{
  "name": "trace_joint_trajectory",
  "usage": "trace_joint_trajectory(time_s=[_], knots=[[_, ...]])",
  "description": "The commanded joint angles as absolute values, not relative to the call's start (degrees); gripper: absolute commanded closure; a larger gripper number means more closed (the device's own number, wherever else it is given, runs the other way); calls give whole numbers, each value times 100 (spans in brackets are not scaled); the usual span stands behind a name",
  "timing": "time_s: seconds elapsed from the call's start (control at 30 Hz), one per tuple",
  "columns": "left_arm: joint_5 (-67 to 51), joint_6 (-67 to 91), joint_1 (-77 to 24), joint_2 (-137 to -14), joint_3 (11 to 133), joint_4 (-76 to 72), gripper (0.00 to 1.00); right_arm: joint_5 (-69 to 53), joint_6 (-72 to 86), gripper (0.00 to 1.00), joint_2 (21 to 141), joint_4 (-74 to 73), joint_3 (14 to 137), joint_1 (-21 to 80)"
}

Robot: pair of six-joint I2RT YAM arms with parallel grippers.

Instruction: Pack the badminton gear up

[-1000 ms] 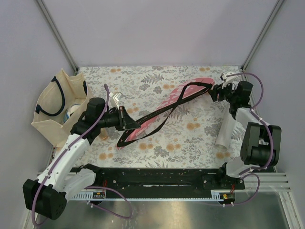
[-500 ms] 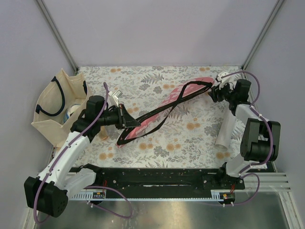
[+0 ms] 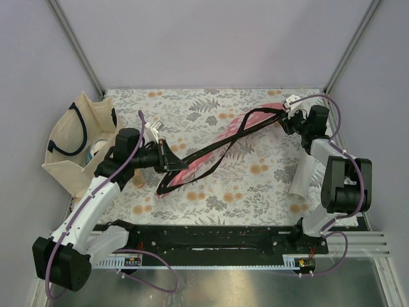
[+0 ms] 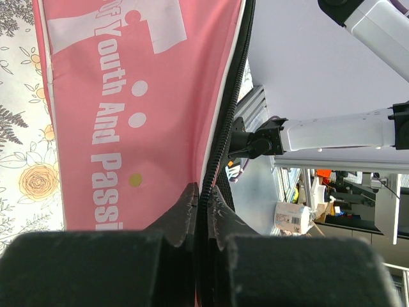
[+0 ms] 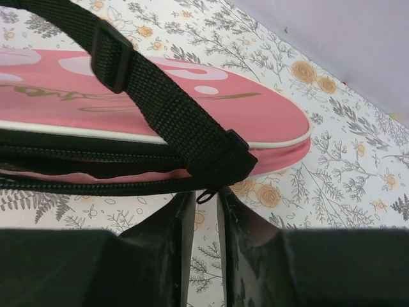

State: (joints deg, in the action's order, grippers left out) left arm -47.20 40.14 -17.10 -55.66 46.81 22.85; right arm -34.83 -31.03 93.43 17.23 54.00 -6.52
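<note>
The pink racket-shaped cover [image 3: 254,119] lies slanted across the floral table, its black strap [image 3: 211,153] looped over it. My left gripper [image 3: 171,164] is shut on the black zipper edge [image 4: 230,96] of the cover [image 4: 128,96] at its narrow end. At the wide end, my right gripper [image 3: 287,121] sits at the rim of the cover [image 5: 128,96]. Its jaws stand a narrow gap apart, with the small black zipper pull [image 5: 206,194] between the tips of the gripper [image 5: 206,199], just under the strap's end [image 5: 211,157]. A long white tube [image 3: 300,180] lies by the right arm.
A beige tote bag [image 3: 67,137] with navy handles stands open at the table's left edge, close to my left arm. The white tube lies near the right edge, partly under my right arm. Metal frame posts rise at the back corners.
My right gripper has edged further back and left along the cover's wide end, and its jaws have narrowed around the zipper pull. The left gripper keeps its hold, barely shifted.
</note>
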Motion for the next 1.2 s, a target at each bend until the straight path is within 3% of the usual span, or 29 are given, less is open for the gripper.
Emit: trace_joint_trajectory(time_s=[0.0, 0.1, 0.7, 1.17], knots=[[-5080, 4104, -1679, -5502, 5045, 1969, 100, -3077, -3015, 80, 9387, 2249, 5502, -598], [-5080, 4087, -1661, -5511, 5062, 1986, 100, -3006, -2997, 100, 9352, 2347, 5432, -589], [-4421, 3147, -1670, -5590, 5194, 2259, 100, -2540, -2048, 100, 8148, 1794, 4930, 755], [-4359, 3120, -1679, -6012, 5019, 1311, 100, -1662, -757, 100, 7093, 1002, 4614, 2925]])
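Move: The zip pull at the racket bag's far end sits almost between the right fingertips, about 1 cm ahead and level with them. The black strap's buckle is some 3 cm ahead and 2 cm left of that hand, about 1 cm above; the bag's far tip is roughly 7 cm straight ahead. The white tube lies about 17 cm back, 13 cm right and 10 cm below. From the left hand the pull is some 21 cm ahead, 44 cm right and 8 cm lower. Nearly in place at first, the right fingers shut on the zip pull, then draw it quickly left and back along the racket bag's zip towards the left hand, some 21 cm and rising about 5 cm, the wrist swinging roughly 10 degrees counter-clockwise. The left hand keeps its pinch on the bag's near end, tilting slightly and easing about 2.5 cm forward. ##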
